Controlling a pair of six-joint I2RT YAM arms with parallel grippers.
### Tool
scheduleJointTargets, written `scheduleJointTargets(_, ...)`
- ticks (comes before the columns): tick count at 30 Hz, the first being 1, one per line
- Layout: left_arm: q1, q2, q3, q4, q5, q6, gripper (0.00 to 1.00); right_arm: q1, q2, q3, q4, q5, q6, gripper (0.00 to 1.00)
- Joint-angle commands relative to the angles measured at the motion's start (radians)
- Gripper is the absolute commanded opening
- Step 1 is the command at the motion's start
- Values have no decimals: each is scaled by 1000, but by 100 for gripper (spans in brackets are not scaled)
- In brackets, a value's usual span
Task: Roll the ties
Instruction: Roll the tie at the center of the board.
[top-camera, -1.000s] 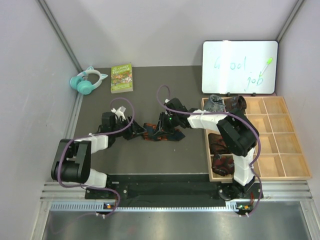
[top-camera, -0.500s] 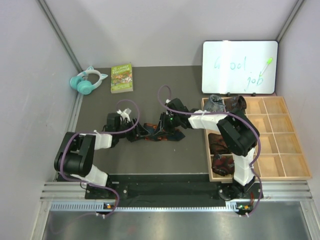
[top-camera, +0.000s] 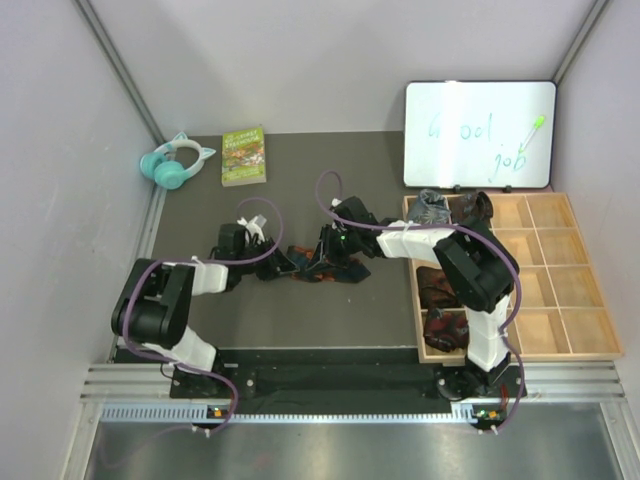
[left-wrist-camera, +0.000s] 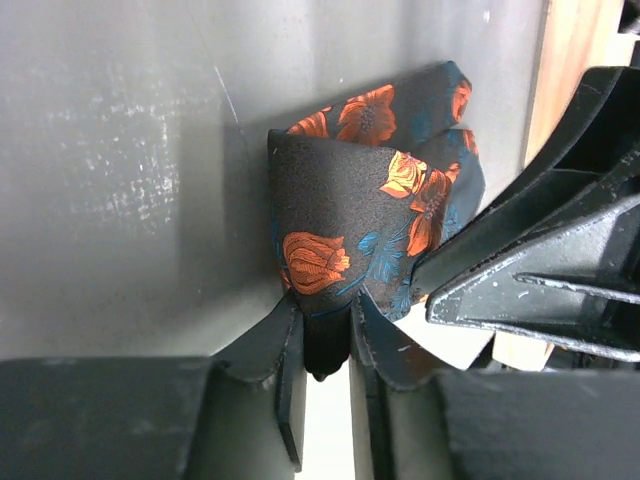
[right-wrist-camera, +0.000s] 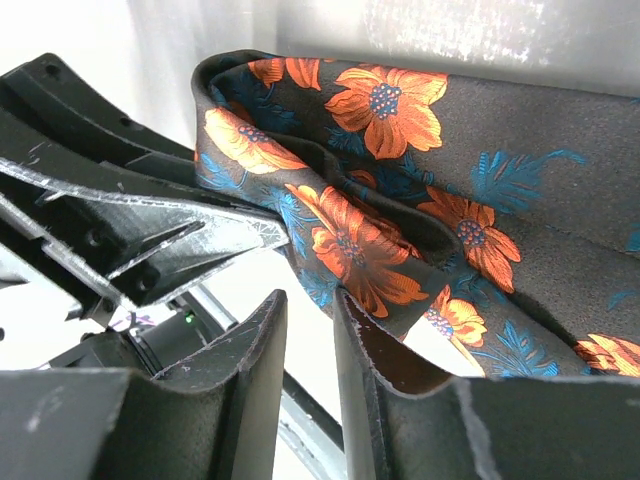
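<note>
A black tie (top-camera: 305, 266) with orange-red flowers lies bunched on the dark mat between my two grippers. In the left wrist view, the tie (left-wrist-camera: 370, 210) stands as a folded lump, and my left gripper (left-wrist-camera: 325, 308) is shut on its lower fold. My right gripper (right-wrist-camera: 307, 298) sits against the other side of the tie (right-wrist-camera: 400, 200). Its jaws are a narrow gap apart with nothing between them, and the cloth rests on the tip and outer side of one finger. From above, the left gripper (top-camera: 277, 264) and right gripper (top-camera: 326, 262) face each other.
A wooden tray (top-camera: 560, 290) at the right holds rolled ties (top-camera: 432, 207) in its left compartments. A whiteboard (top-camera: 478, 134) stands behind it. A green book (top-camera: 243, 155) and teal headphones (top-camera: 176, 162) lie at the back left.
My left arm has pushed right toward the tie and its jaws have closed on a fold of it. The right arm has stayed in place.
</note>
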Motion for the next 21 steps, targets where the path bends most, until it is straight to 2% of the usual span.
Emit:
scheduleJointTargets(1,-54,-68,73,-183,-184,64,18,-22,20,-2,-50,55,-36,27)
scheduleJointTargets(7,-148,-138,188,-440,-405,127,15,-72,-24,-11,-62,47,-56,27)
scheduleJointTargets(11,-216,-153,250,-539,-532,147,15,-94,-52,-24,-65,43,-68,28)
scheduleJointTargets(21,-370,-81,444,-755,-830,161,15,-98,-104,-84,-50,30,-76,28)
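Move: The left hand already pinches the outer edge of the tie's roll, whose middle lies some 3 cm to its right and 1 cm ahead; the loose tail is centred about 13 cm to its right, level fore and aft, and 3 cm lower. From the right hand, that tail is roughly 7 cm to the right, 1 cm back and 3 cm below, the roll 3 cm to the left, level fore and aft and 1 cm below; the boxed burgundy tie is some 27 cm right and 5 cm back. Keeping its pinch on the roll, the left hand lifts it about 3 cm and rolls its fingers some 30 degrees towards pointing straight down. The right hand, its narrow gap unchanged, comes away from the roll and slides about 5 cm right towards the loose tail, first bowing slightly forward, then sinking and easing back. ##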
